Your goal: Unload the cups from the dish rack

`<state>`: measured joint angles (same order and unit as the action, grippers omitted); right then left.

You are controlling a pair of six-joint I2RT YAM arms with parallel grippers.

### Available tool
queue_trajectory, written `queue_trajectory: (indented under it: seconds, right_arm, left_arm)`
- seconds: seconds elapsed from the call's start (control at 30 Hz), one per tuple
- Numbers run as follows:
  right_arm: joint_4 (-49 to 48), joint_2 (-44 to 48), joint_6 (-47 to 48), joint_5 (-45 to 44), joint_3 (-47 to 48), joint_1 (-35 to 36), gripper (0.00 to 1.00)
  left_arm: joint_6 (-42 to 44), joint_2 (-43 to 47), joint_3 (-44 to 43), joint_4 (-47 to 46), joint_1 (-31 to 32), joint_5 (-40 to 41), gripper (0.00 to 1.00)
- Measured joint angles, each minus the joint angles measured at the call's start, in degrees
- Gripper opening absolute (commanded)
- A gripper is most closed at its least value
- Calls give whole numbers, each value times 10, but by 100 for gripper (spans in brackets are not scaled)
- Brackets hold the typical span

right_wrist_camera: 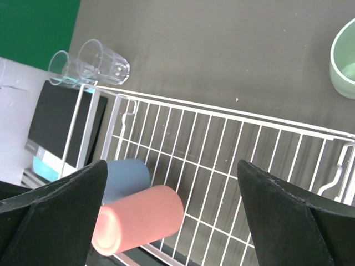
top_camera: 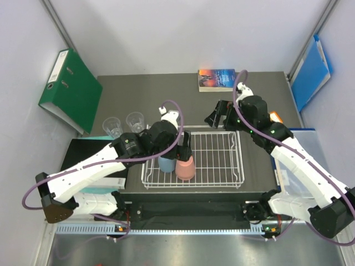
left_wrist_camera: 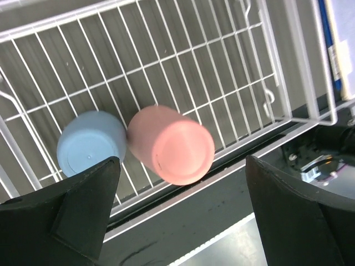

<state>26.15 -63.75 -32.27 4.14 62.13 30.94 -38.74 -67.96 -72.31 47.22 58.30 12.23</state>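
The white wire dish rack (top_camera: 216, 158) lies mid-table, also seen in the left wrist view (left_wrist_camera: 183, 72) and right wrist view (right_wrist_camera: 233, 149). In its near left corner a salmon pink cup (top_camera: 186, 168) (left_wrist_camera: 172, 145) (right_wrist_camera: 141, 219) and a light blue cup (top_camera: 165, 164) (left_wrist_camera: 89, 145) (right_wrist_camera: 126, 176) stand side by side, bottoms up. My left gripper (top_camera: 186, 145) (left_wrist_camera: 181, 163) hovers open just above the pink cup, holding nothing. My right gripper (top_camera: 217, 115) (right_wrist_camera: 172, 166) hangs open and empty over the rack's far edge. A sage green cup (right_wrist_camera: 344, 58) stands on the table beyond the rack. Two clear glass cups (top_camera: 112, 126) (right_wrist_camera: 102, 61) stand left of it.
A green binder (top_camera: 69, 91) leans at the far left, a book (top_camera: 217, 79) lies at the back, a blue folder (top_camera: 310, 72) stands at the right wall. A black flat box (top_camera: 89, 152) lies left of the rack and a white bin (top_camera: 294, 166) to its right.
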Motion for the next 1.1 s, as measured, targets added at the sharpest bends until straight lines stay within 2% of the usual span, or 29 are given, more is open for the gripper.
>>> queue_trajectory:
  seconds: [0.27,0.5,0.73,0.9,1.03,1.07,1.1]
  right_arm:
    - [-4,31,-17,-10,0,17,100]
    - [-2,62,-25,-18,0,21,100]
    - [4,81,-29,-27,-17,24,100]
    - [5,90,-29,-30,-30,24,100]
    - [4,99,-33,-32,-44,26,100]
    - [5,99,-34,-32,-45,27,100]
    - [4,100,-35,-32,-47,27,100]
  left_arm:
    - [-16,-12,26,9,47,21,99]
    - [-17,-31,69,-5,49,22,99]
    - [-16,-66,77,-31,49,19,97]
    - [-14,-76,80,-48,49,13,86]
    - [-9,-77,80,-61,50,10,63]
    - [-6,-77,80,-65,50,11,48]
    - [-3,-77,80,-68,50,11,41]
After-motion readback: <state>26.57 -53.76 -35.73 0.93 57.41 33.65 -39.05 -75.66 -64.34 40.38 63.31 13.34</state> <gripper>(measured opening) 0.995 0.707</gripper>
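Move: The pink cup is about 11 cm below the open left hand, some 2 cm to its right and about 1 cm back. Its blue neighbour stands roughly 9 cm to the left of the pink cup and 2 cm farther out. The nearer clear glass is some 19 cm ahead of the left hand and 22 cm to its left. From the right hand, the pink cup lies about 12 cm back, 11 cm left and 12 cm below. Left fingers come to straddle the upturned pink cup and start closing on its sides: the hand sinks about 8 cm, easing back 2 cm early on, then edges right as the gap narrows to roughly three quarters. Meanwhile the empty right hand, fingers wide, draws back about 3 cm, rising and then sinking partway again. ##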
